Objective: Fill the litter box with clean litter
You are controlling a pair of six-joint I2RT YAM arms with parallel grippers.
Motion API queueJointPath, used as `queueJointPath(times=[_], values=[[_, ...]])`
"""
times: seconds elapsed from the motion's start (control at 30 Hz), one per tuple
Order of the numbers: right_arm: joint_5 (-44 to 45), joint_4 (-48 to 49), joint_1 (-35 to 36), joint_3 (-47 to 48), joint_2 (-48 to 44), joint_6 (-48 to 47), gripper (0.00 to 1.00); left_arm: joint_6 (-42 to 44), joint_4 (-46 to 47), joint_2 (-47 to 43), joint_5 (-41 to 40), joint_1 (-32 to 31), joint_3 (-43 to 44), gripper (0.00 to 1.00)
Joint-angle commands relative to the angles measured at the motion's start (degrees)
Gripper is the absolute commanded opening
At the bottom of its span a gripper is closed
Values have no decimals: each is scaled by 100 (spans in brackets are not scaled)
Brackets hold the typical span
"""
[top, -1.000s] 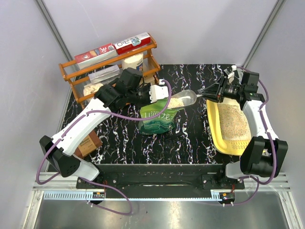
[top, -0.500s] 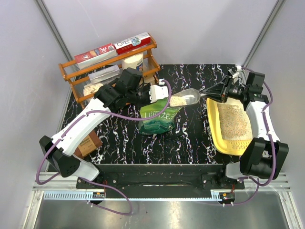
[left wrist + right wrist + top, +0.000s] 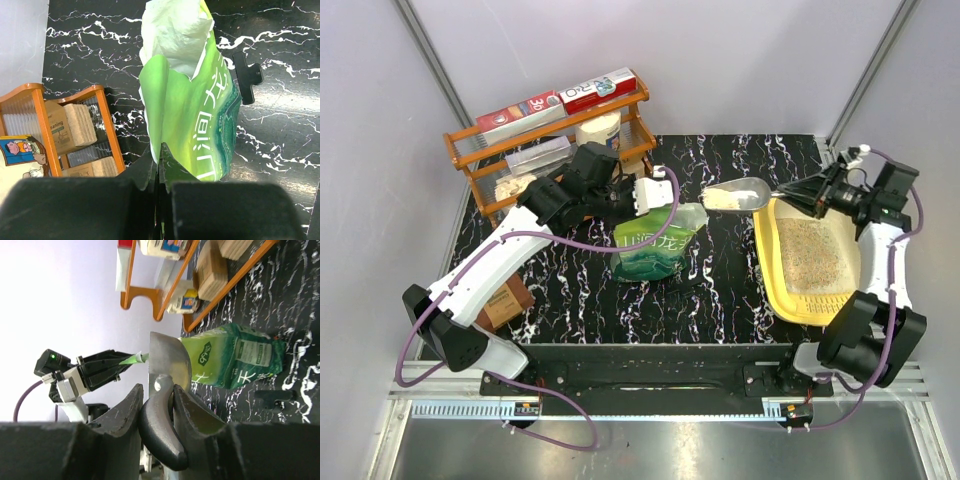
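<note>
The yellow litter box (image 3: 772, 268) lies at the right of the table with a layer of pale beige clean litter (image 3: 812, 258) in it. A green pouch (image 3: 655, 250) stands mid-table. My left gripper (image 3: 667, 196) is shut on its top edge, the green film pinched between the jaws (image 3: 161, 150). My right gripper (image 3: 802, 196) is shut on the silver handle (image 3: 160, 432) of a metal scoop (image 3: 740, 194). The scoop carries litter and hangs between the pouch and the box's far left corner.
An orange wire rack (image 3: 550, 140) with boxes and jars stands at the back left. A brown box (image 3: 505, 300) lies beside the left arm. A black clip (image 3: 247, 75) rests on the marble top next to the pouch (image 3: 195, 115).
The right arm has carried the loaded scoop to the right, from over the pouch's mouth toward the litter box. The left gripper and the pouch have stayed put.
</note>
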Motion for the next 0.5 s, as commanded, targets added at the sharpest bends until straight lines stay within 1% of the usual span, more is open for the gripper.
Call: queueJointPath(times=[0.0,0.17,0.2,0.3,0.33,0.43,0.47], values=[[-511,269,-755,-72,-261,109,0,-110,747,-164,256,28,482,0],[-678,277,-1574,-257,-427,127,0,-172,703,-32,467,11,658,0],[-740,269,-1845,-283,-471,127,0,-172,703,-6,494,2,675,0],[-837,269,-2242,-362,-524,100,0,-181,703,73,582,-16,746,0],[-846,269,-2479,-380,-524,74,0,-199,703,82,617,-24,772,0],[-776,260,-2840,-433,-516,-93,0,-251,703,153,705,-33,833,0],[-732,260,-3068,-450,-507,-154,0,-251,703,170,757,-42,851,0]])
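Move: The right hand already holds the loaded litter scoop. The litter box's middle lies about 14 cm to this hand's right, 11 cm back and some 24 cm below. The litter bag's middle is roughly 27 cm to its left, 10 cm back and 15 cm lower; the black clip lies about 19 cm left, 20 cm back and 27 cm down. From the left hand, the litter box is about 45 cm right, 8 cm back and 23 cm below. Sweeping quickly to the right at nearly constant height, the right hand carries the scoop away from the bag and towards the litter box, some 13 cm, easing back slightly late in the sweep. The hand swings clockwise by about 20 degrees and keeps its grip on the handle. The left fingers stay shut on the bag's top edge. ##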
